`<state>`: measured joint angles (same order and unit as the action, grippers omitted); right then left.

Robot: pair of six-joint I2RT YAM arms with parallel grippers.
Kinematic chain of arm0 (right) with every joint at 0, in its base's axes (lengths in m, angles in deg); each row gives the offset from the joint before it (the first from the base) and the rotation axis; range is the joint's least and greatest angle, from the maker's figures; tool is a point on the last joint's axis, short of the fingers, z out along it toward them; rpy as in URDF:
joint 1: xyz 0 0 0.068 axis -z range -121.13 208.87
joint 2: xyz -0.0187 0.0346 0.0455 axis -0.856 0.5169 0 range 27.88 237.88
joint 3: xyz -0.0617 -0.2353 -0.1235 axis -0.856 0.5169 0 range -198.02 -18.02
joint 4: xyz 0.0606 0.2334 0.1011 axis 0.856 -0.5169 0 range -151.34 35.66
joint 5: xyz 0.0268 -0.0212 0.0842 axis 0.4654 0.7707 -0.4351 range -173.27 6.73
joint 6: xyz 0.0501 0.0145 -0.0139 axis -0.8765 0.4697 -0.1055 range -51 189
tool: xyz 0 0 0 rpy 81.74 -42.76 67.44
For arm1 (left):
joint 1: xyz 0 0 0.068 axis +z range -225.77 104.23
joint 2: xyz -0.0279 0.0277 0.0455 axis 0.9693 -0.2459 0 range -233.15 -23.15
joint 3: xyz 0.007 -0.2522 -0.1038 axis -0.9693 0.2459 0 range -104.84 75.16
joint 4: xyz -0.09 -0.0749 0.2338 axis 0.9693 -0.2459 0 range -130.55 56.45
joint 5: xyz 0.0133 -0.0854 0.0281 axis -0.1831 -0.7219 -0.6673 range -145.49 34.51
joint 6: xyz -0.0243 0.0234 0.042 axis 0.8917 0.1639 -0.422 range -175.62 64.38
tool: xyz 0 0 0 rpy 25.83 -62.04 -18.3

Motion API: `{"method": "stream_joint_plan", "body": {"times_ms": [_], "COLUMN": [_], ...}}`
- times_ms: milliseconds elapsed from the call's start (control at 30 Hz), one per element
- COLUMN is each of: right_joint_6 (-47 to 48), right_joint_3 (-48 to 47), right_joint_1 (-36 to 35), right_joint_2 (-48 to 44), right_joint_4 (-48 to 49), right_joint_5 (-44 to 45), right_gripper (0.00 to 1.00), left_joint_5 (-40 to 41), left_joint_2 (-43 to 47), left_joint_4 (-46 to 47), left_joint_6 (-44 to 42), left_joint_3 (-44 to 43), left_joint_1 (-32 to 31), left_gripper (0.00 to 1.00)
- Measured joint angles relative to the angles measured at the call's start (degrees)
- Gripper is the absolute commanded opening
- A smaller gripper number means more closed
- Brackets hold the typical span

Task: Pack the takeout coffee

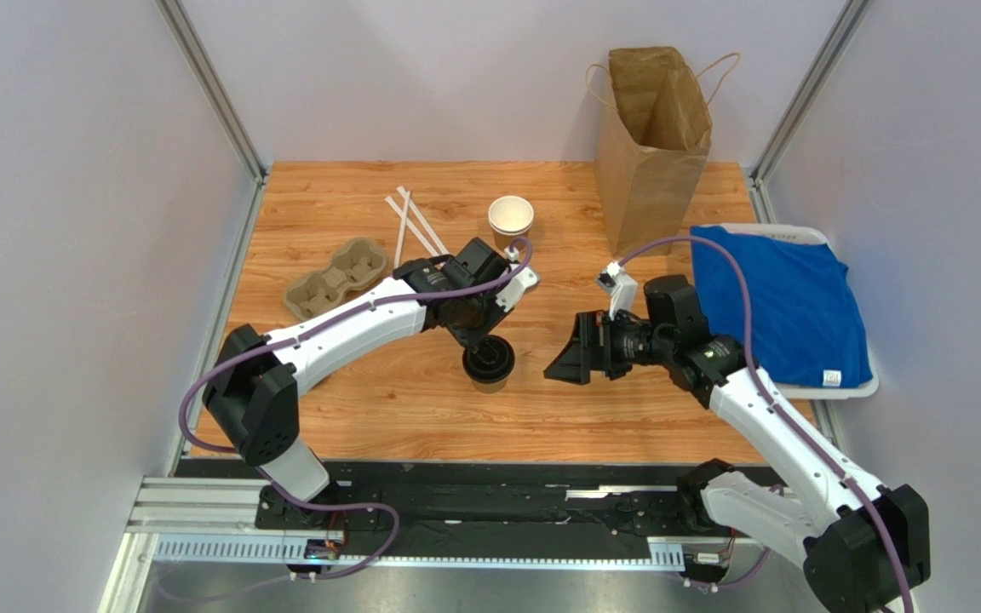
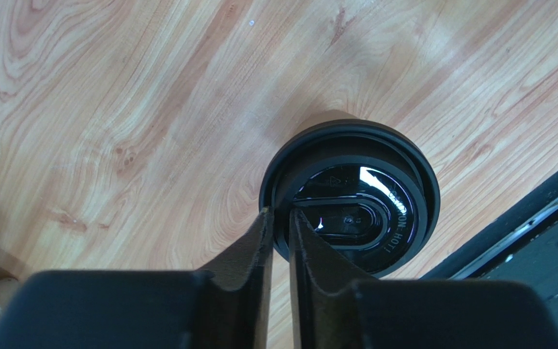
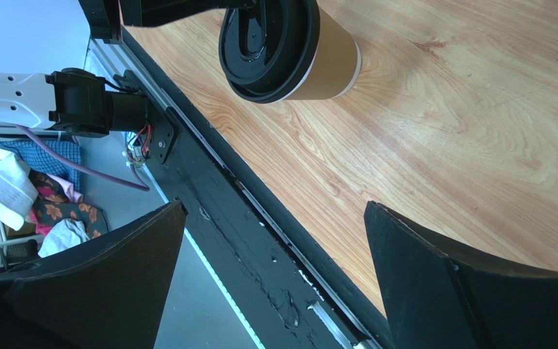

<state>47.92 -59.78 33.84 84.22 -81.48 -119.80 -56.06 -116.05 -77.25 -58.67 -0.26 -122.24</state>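
Note:
The takeout coffee [image 1: 488, 362] stands upright on the wooden table near the front middle, a brown paper cup [image 3: 329, 58] under a black lid [image 2: 376, 182]. My left gripper [image 1: 491, 335] hangs straight above it. In the left wrist view its fingertips [image 2: 280, 213] straddle the lid's left rim, the jaws only a narrow slit apart. Just right of the cup, my right gripper [image 1: 569, 356] is held slanting, higher than the lid, with its mouth toward the cup. It is wide open [image 3: 274, 207] and nothing sits between its fingers.
A tall brown paper bag [image 1: 653, 141] stands open at the back right. A lidless brown cup [image 1: 510, 217] stands at the back middle; white sticks [image 1: 413, 224] and a pulp cup carrier [image 1: 335, 277] lie to its left. A blue cloth [image 1: 777, 300] covers a white tray [image 1: 848, 387] on the right.

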Motion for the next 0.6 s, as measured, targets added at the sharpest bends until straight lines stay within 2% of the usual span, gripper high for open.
{"method": "stream_joint_plan", "body": {"times_ms": [67, 267, 367, 400, 467, 500, 567, 600], "right_joint_6": [0.1, 0.4, 0.5, 0.5, 0.7, 0.6, 0.3, -0.2], "right_joint_3": [0.0, -0.9, -1.4, -1.8, -2.8, -3.2, -4.5, -5.0], "right_joint_1": [0.0, 0.0, 0.0, 0.0, 0.0, 0.0, 0.0, -0.1], "right_joint_2": [0.2, 1.5, 2.3, 2.7, 3.6, 4.0, 5.3, 6.1], "right_joint_4": [0.0, 0.1, 0.2, 0.2, 0.5, 0.7, 1.5, 2.2], "right_joint_5": [0.0, -0.2, -0.7, -1.1, -1.9, -2.2, -3.3, -3.8], "right_gripper": [1.00, 1.00, 0.97, 0.90, 0.83, 0.76, 0.70, 0.65], "left_joint_5": [0.0, -0.3, -0.7, -0.9, -1.5, -2.6, -6.2, -8.6], "left_joint_2": [0.0, 0.8, 2.9, 3.8, 6.4, 7.6, 10.8, 12.2], "left_joint_4": [-0.1, -0.4, -1.2, -1.6, -2.1, -2.2, -2.4, -2.3], "left_joint_6": [0.0, -0.1, -0.3, -0.3, -0.7, -0.7, -0.7, -0.5], "left_joint_3": [0.0, 0.0, -0.1, -0.2, -0.4, -0.4, -0.3, -0.1], "left_joint_1": [0.0, 0.0, 0.0, 0.0, 0.2, 0.9, 2.6, 4.0], "left_gripper": [0.36, 0.46, 0.61, 0.69, 0.73, 0.80, 0.91, 0.94]}}
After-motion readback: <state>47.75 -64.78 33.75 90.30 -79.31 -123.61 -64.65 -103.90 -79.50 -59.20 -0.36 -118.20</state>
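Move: The lidded coffee cup stands just under the left fingertips: its middle is about 2 cm back, 3 cm right and 6 cm below. From there the cup stack is some 20 cm ahead and 6 cm right, the straws roughly 22 cm ahead and 9 cm left, and the cup carrier 14 cm ahead and 20 cm left. For the right hand, the lidded cup lies about 12 cm left, 4 cm ahead and 10 cm below. Lift the left gripper off the lid's rim, about 7 cm nearly straight up and picking up speed, while its almost shut fingers spread to nearly wide and the hand rolls some 10 degrees, left side down. Late in this, ease the right gripper, still clear of the cup, about 3 cm left, up and forward, and start closing its wide-open fingers. ##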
